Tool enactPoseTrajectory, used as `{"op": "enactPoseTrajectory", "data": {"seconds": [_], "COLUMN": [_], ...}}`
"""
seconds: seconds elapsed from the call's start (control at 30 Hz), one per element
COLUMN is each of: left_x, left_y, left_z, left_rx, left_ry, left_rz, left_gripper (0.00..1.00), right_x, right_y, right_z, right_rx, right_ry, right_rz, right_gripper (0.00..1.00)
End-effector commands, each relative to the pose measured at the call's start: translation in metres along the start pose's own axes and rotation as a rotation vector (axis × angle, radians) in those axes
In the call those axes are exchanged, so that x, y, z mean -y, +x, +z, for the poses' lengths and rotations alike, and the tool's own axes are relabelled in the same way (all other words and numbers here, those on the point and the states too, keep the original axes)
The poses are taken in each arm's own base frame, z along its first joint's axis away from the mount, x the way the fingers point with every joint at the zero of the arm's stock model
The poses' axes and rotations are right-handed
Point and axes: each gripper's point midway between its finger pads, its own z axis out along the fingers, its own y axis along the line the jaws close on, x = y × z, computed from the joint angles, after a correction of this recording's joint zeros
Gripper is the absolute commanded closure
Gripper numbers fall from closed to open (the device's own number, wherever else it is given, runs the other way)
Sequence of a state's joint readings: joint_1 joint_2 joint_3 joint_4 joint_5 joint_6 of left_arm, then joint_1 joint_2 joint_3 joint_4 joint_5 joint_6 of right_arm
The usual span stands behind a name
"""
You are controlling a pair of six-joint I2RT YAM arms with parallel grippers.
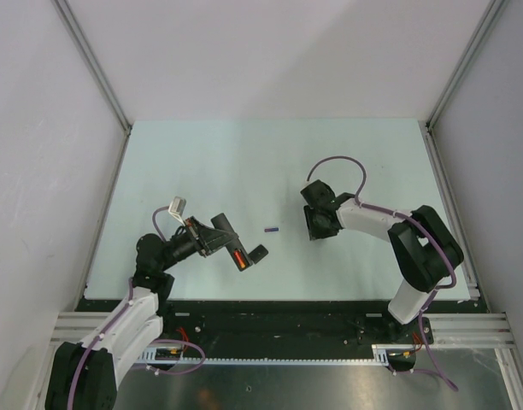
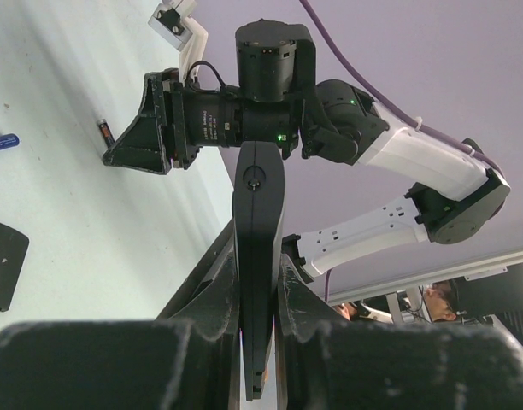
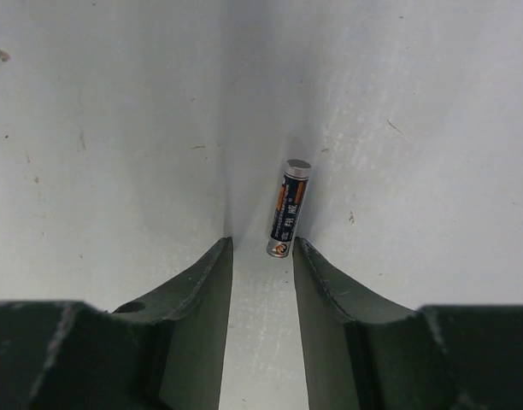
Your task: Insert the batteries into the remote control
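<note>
My left gripper point(image 1: 217, 237) is shut on the remote control point(image 1: 231, 245), a slim black bar held above the table. A red battery point(image 1: 237, 259) sits in its open compartment. In the left wrist view the remote point(image 2: 258, 196) stands edge-on between the jaws of the left gripper point(image 2: 260, 265). The black cover piece point(image 1: 259, 254) lies beside it on the table. A blue-purple battery point(image 1: 271, 228) lies between the arms. My right gripper point(image 3: 261, 249) is open and low over the table. A dark battery point(image 3: 290, 207) lies just beyond its right fingertip, untouched.
The white table point(image 1: 244, 162) is walled at the back and on both sides. The left wrist view shows the right gripper point(image 2: 142, 141) with the dark battery point(image 2: 105, 132) at its tip, the blue-purple battery point(image 2: 1, 143) and the cover point(image 2: 3, 263).
</note>
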State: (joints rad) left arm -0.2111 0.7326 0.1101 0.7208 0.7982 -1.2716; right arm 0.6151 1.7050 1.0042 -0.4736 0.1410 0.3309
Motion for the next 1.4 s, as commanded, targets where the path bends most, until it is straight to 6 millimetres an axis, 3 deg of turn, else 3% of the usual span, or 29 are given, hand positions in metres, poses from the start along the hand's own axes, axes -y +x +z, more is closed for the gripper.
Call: {"op": "enactPoseTrajectory", "data": {"seconds": [0.0,0.83,1.0,1.13,1.23,1.33,1.37], "left_x": [0.012,0.014,0.01,0.007,0.005,0.001,0.002], "left_y": [-0.005,-0.012,-0.013,-0.014,-0.016,-0.019,-0.021], "left_z": [0.002,0.006,0.007,0.009,0.011,0.015,0.017], "left_rx": [0.005,0.023,0.031,0.03,0.028,0.024,0.024], "left_ry": [0.037,0.028,0.017,0.005,-0.004,-0.023,-0.023], "left_rz": [0.062,0.021,0.017,0.0,-0.013,-0.034,-0.037], "left_gripper": [1.0,1.0,1.0,1.0,1.0,1.0,1.0], "right_x": [0.012,0.013,0.014,0.011,0.002,-0.014,-0.021], "right_y": [0.004,0.015,0.013,0.009,0.002,-0.006,0.006], "right_z": [0.0,0.018,0.017,0.003,-0.03,-0.078,-0.093], "right_rx": [-0.015,-0.071,-0.061,-0.04,-0.004,0.042,0.01], "right_ry": [0.046,0.051,0.063,0.059,0.038,-0.008,-0.012], "right_rz": [0.063,0.1,0.101,0.094,0.053,-0.002,-0.047], "right_gripper": [0.61,0.8,1.0,1.0,1.0,1.0,1.0]}}
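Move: The black-and-orange battery lies just ahead of the right gripper's open fingers, its middle about 2 cm forward, 1 cm to the right and about 1 cm lower. From that gripper the purple battery lies some 12 cm left and 3 cm farther out, and the battery cover about 15 cm left and 4 cm back. From the left gripper, the black-and-orange battery is roughly 21 cm right, 11 cm ahead and 19 cm below. Ease the right gripper about 1 cm forward and right over the near end of the black-and-orange battery, turning it some 5 degrees clockwise while the fingers close and pinch that end. Then pull back about 3 cm and rise about 2 cm with it. Keep the remote in the left gripper, moving it barely 2 cm forward and down. ##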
